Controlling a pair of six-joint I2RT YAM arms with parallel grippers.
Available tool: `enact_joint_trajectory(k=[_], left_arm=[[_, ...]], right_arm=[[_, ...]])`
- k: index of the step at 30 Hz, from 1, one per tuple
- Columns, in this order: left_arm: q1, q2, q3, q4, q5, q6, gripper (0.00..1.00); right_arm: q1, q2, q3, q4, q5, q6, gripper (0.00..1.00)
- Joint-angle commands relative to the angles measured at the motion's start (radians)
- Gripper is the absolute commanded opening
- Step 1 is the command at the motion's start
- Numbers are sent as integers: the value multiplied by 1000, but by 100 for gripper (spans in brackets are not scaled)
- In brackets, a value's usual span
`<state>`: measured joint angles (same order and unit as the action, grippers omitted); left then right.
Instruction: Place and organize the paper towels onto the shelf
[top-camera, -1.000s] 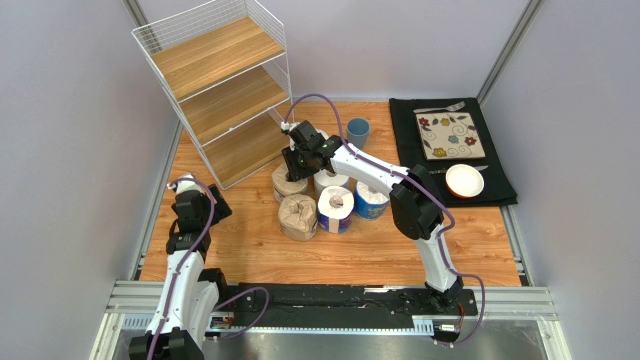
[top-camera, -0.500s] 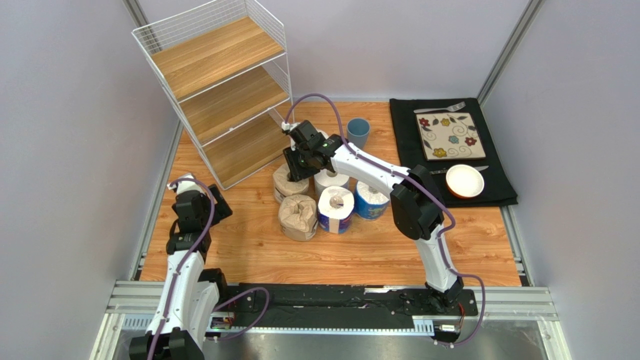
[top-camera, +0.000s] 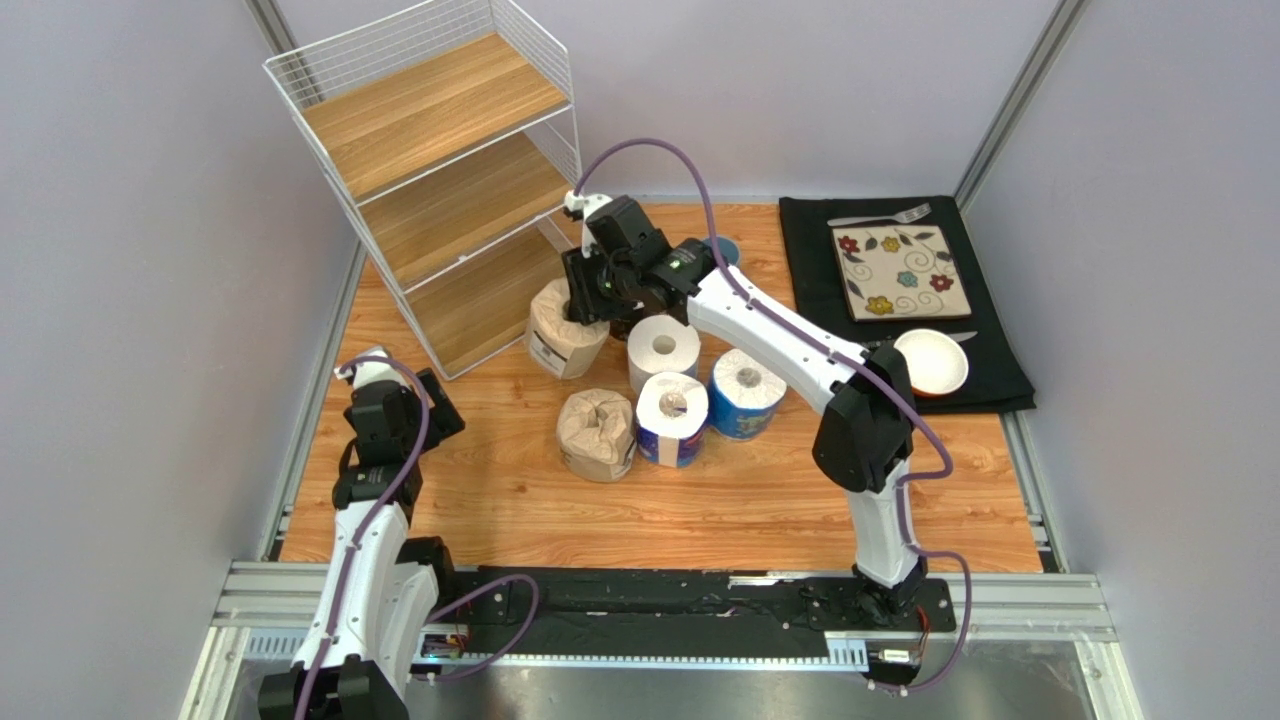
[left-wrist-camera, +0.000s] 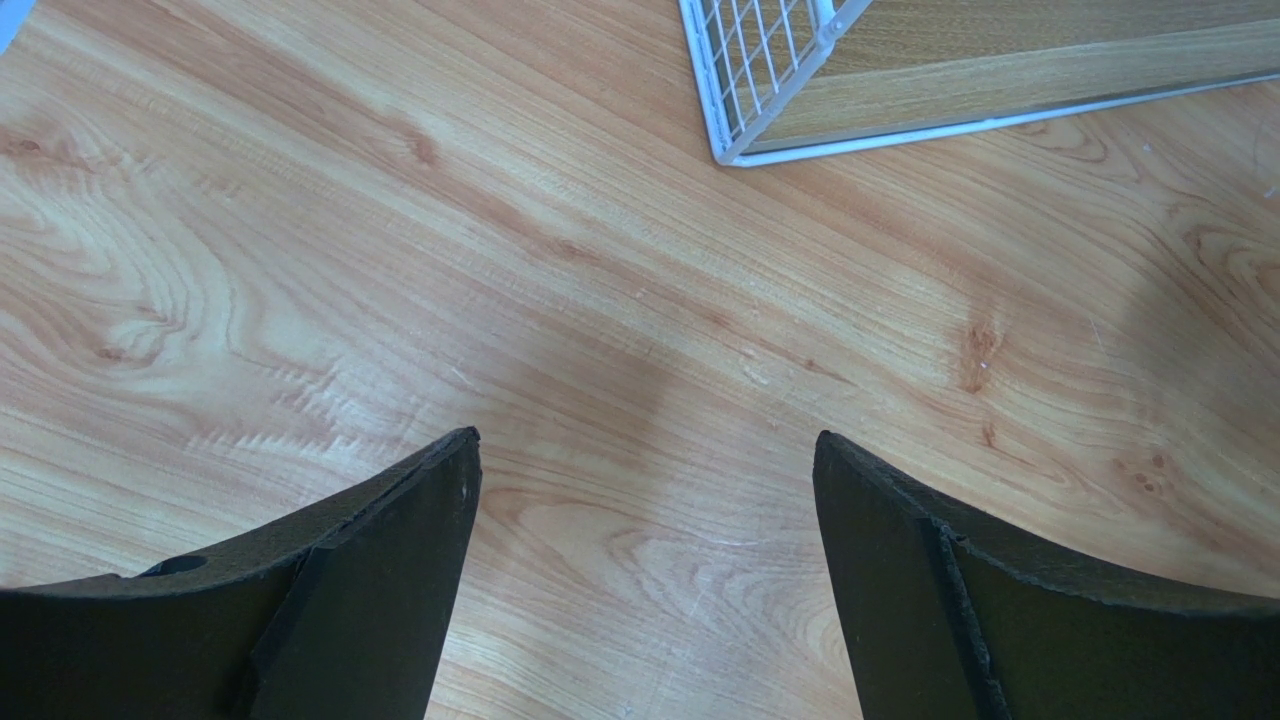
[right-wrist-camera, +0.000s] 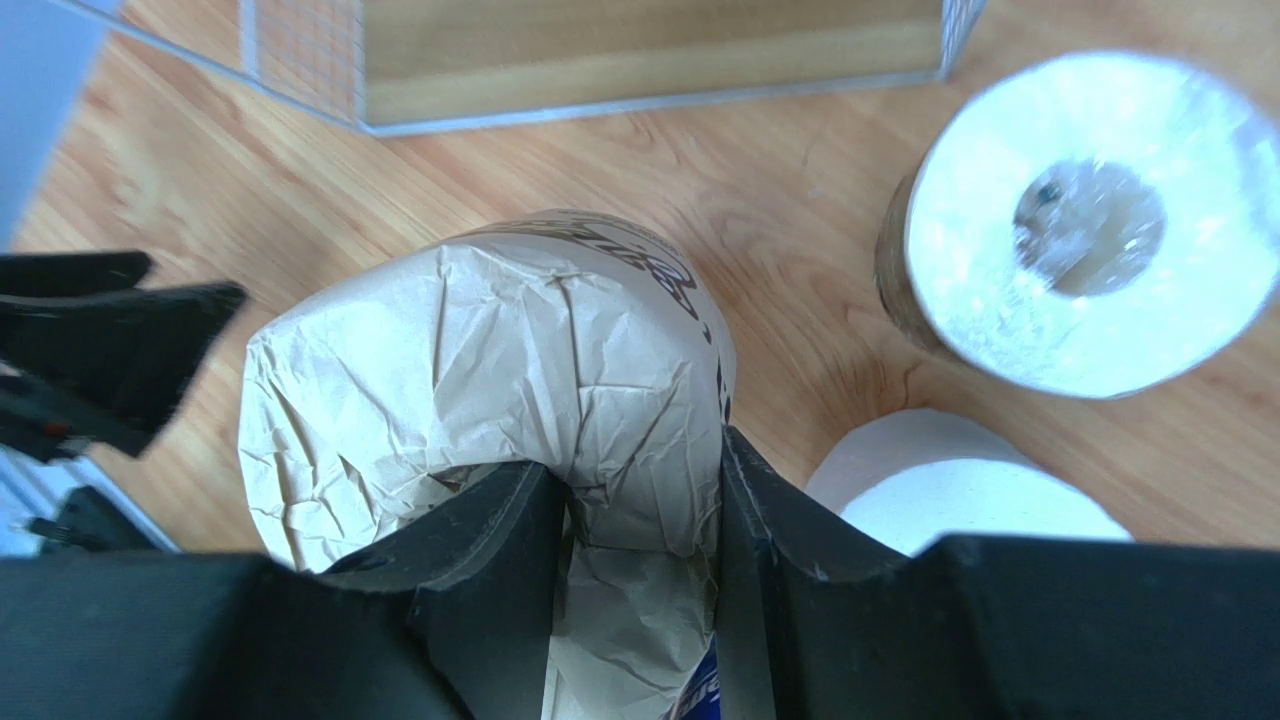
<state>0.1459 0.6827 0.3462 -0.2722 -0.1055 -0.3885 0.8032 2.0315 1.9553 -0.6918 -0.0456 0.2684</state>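
My right gripper (top-camera: 583, 305) (right-wrist-camera: 639, 477) is shut on the wall of a crumpled brown paper towel roll (top-camera: 559, 342) (right-wrist-camera: 481, 345). It holds the roll tilted just in front of the bottom tier of the shelf (top-camera: 436, 165) (right-wrist-camera: 646, 53). On the table stand a white roll (top-camera: 663, 348) (right-wrist-camera: 962, 495), a second brown roll (top-camera: 597, 432) and two blue-wrapped rolls (top-camera: 672, 419) (top-camera: 747, 393). Another roll (right-wrist-camera: 1085, 218), white-topped with a darker side, shows in the right wrist view. My left gripper (top-camera: 394, 398) (left-wrist-camera: 643, 450) is open over bare wood near the shelf's corner.
A blue cup (top-camera: 727, 245) peeks out behind my right arm. A black mat (top-camera: 992, 383) at the right carries a flowered plate (top-camera: 902, 273), a white bowl (top-camera: 930, 362) and cutlery. Walls close in on both sides.
My right gripper has raised the brown roll out of the cluster almost straight up, beside the shelf's bottom tier. The left arm has not moved.
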Motion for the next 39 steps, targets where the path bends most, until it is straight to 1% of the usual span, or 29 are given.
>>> enact_joint_trajectory(k=[1,10,11,12,14,22,25,39], left_arm=[[7,-5,-3,5,7,-10,90],[6,-6,-3,2,9,-10,90],[7,-8,-3,2,6,-10,90],[7,-8,-1,4,9,-10,90],[7,-6,-3,2,9,-10,90],[6,-5,-3,4,10,-12,90],[7,-3,-3,5,9,-10,90],[9,5,-1,5,12,-10,90]], right_arm=[[-10,-102,103,58,1,17,29],[-27,-116,227,140,46,-6,28],[-29,-113,237,147,87,-11,28],[-32,-108,258,158,92,-11,28],[-38,-90,278,169,110,-9,27],[-58,10,457,187,131,-26,25],[-65,41,497,202,135,-26,24],[-65,72,484,271,142,-43,22]])
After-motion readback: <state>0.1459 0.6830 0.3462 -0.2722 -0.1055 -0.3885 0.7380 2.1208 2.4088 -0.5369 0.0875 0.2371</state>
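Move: The right hand already holds the brown-wrapped roll by its rim, lifted clear of the table. The middle shelf's centre lies about 17 cm ahead, 13 cm left and nearly level with this hand; the top shelf is some 19 cm above that. The black roll stands 12 cm ahead and 7 cm right, the white roll 12 cm right, both about 14 cm lower. From the left hand the middle shelf is roughly 28 cm ahead, 11 cm right and 11 cm up. Upward first, then up and forward together, the right arm carries the wrapped roll away from the other rolls to the opening of the middle shelf, rising some 20 cm and sinking back about 2.5 cm at the end, with roughly 9 cm of forward travel. The wrist tips the fingers up towards level by about 30 degrees while they keep their pinch on the rim. ##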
